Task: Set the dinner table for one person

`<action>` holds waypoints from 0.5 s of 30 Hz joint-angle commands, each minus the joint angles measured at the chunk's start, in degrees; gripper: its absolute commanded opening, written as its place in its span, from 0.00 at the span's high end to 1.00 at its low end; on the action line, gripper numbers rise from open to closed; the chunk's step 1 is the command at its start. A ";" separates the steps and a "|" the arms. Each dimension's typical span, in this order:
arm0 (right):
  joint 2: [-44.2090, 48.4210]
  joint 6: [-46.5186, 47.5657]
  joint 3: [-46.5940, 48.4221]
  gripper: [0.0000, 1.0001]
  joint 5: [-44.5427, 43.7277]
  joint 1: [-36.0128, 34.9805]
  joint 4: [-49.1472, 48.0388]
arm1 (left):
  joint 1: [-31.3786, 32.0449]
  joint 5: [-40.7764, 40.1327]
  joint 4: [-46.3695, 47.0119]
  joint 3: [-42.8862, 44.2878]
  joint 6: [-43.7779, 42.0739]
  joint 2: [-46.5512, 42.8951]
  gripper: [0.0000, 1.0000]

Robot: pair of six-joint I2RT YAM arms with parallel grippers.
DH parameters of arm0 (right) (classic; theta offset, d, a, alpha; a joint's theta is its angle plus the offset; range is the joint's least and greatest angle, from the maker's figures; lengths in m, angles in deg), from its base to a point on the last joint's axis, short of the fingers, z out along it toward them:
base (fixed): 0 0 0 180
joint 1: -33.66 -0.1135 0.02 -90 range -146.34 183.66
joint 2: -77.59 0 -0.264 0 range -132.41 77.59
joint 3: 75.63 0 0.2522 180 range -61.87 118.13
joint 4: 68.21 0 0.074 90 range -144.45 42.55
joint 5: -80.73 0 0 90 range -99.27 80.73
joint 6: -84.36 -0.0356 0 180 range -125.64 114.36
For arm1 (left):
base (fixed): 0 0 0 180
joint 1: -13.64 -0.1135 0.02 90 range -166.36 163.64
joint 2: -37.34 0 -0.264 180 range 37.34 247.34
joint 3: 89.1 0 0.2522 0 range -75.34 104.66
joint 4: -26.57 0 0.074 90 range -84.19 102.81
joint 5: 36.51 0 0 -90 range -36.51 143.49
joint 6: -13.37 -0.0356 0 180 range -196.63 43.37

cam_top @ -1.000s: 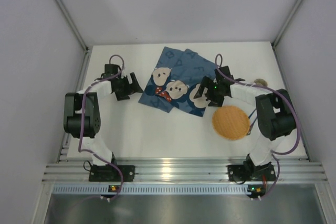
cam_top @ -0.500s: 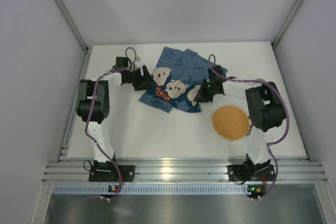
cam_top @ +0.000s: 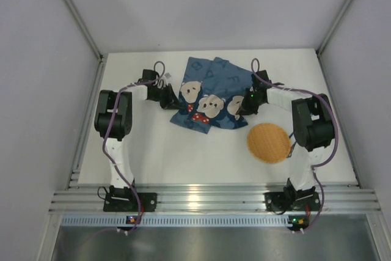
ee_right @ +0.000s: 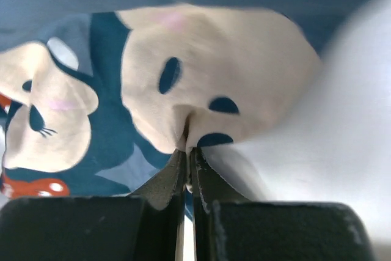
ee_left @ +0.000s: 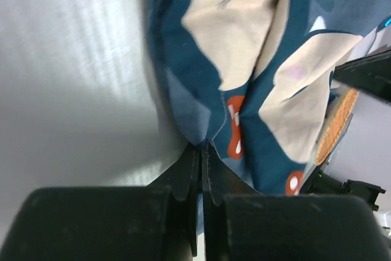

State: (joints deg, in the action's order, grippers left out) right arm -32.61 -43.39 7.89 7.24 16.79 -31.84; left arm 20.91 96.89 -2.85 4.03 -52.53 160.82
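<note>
A blue bear-patterned cloth placemat (cam_top: 211, 96) lies rumpled at the back middle of the white dinner table (cam_top: 183, 151). My left gripper (cam_top: 173, 97) is shut on the cloth's left edge; in the left wrist view the jaws (ee_left: 201, 148) pinch a fold of the blue placemat (ee_left: 244, 59). My right gripper (cam_top: 244, 107) is shut on the cloth's right edge; in the right wrist view its jaws (ee_right: 188, 151) pinch a cream bear face of the placemat (ee_right: 201, 71).
A round orange woven coaster (cam_top: 268, 142) lies on the table in front of the right gripper, also seen as an orange edge (ee_left: 337, 123) in the left wrist view. White walls with metal rails enclose the table on three sides.
The left gripper moved inward to the placemat's left edge, and both grippers went from open to shut on it. The cloth has shifted a little to the right.
</note>
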 commanded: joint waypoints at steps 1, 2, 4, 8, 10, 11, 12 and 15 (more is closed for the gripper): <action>4.36 3.56 3.45 1.00 -3.68 5.08 5.15 | -2.78 -12.63 -6.84 -3.17 -2.39 -1.57 1.00; 4.72 4.26 3.89 1.00 -4.12 6.04 6.99 | -4.00 -14.29 -6.58 -4.91 -1.95 -3.66 1.00; 5.25 4.71 4.07 1.00 -5.26 8.77 8.49 | -4.98 -15.88 -6.23 -7.03 -1.69 -6.13 1.00; 5.08 5.06 3.98 1.00 -6.84 11.85 12.53 | -6.83 -20.54 -4.47 -13.71 -0.02 -12.91 1.00; 4.90 5.06 3.90 1.00 -7.81 12.90 13.42 | -9.02 -22.82 -3.94 -16.95 1.12 -15.80 1.00; 4.99 5.06 3.81 1.00 -7.99 13.08 14.29 | -9.55 -23.53 -3.50 -18.02 1.91 -16.77 1.00; 4.99 5.06 3.72 1.00 -8.77 13.26 14.83 | -9.81 -24.49 -3.06 -19.07 2.35 -17.74 1.00; 5.51 5.06 2.85 1.00 -9.74 13.26 16.15 | -10.43 -27.57 -2.53 -22.50 3.85 -21.26 1.00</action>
State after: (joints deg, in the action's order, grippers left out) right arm -29.79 -39.09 9.53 -0.02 29.82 -18.99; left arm 11.14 78.18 -4.65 -15.40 -49.75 142.05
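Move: Both hands already pinch the cloth's near side at table level. Its middle is about 13 cm to the left hand's right and 5 cm ahead; from the right hand it is some 10 cm left and 8 cm ahead. The round wicker mat lies roughly 13 cm to the right hand's right and 12 cm back, with the cutlery about 24 cm right and 10 cm back. Keeping their pinches, both hands drag the cloth's near side outward, about 11 cm each; the left also eases back. ##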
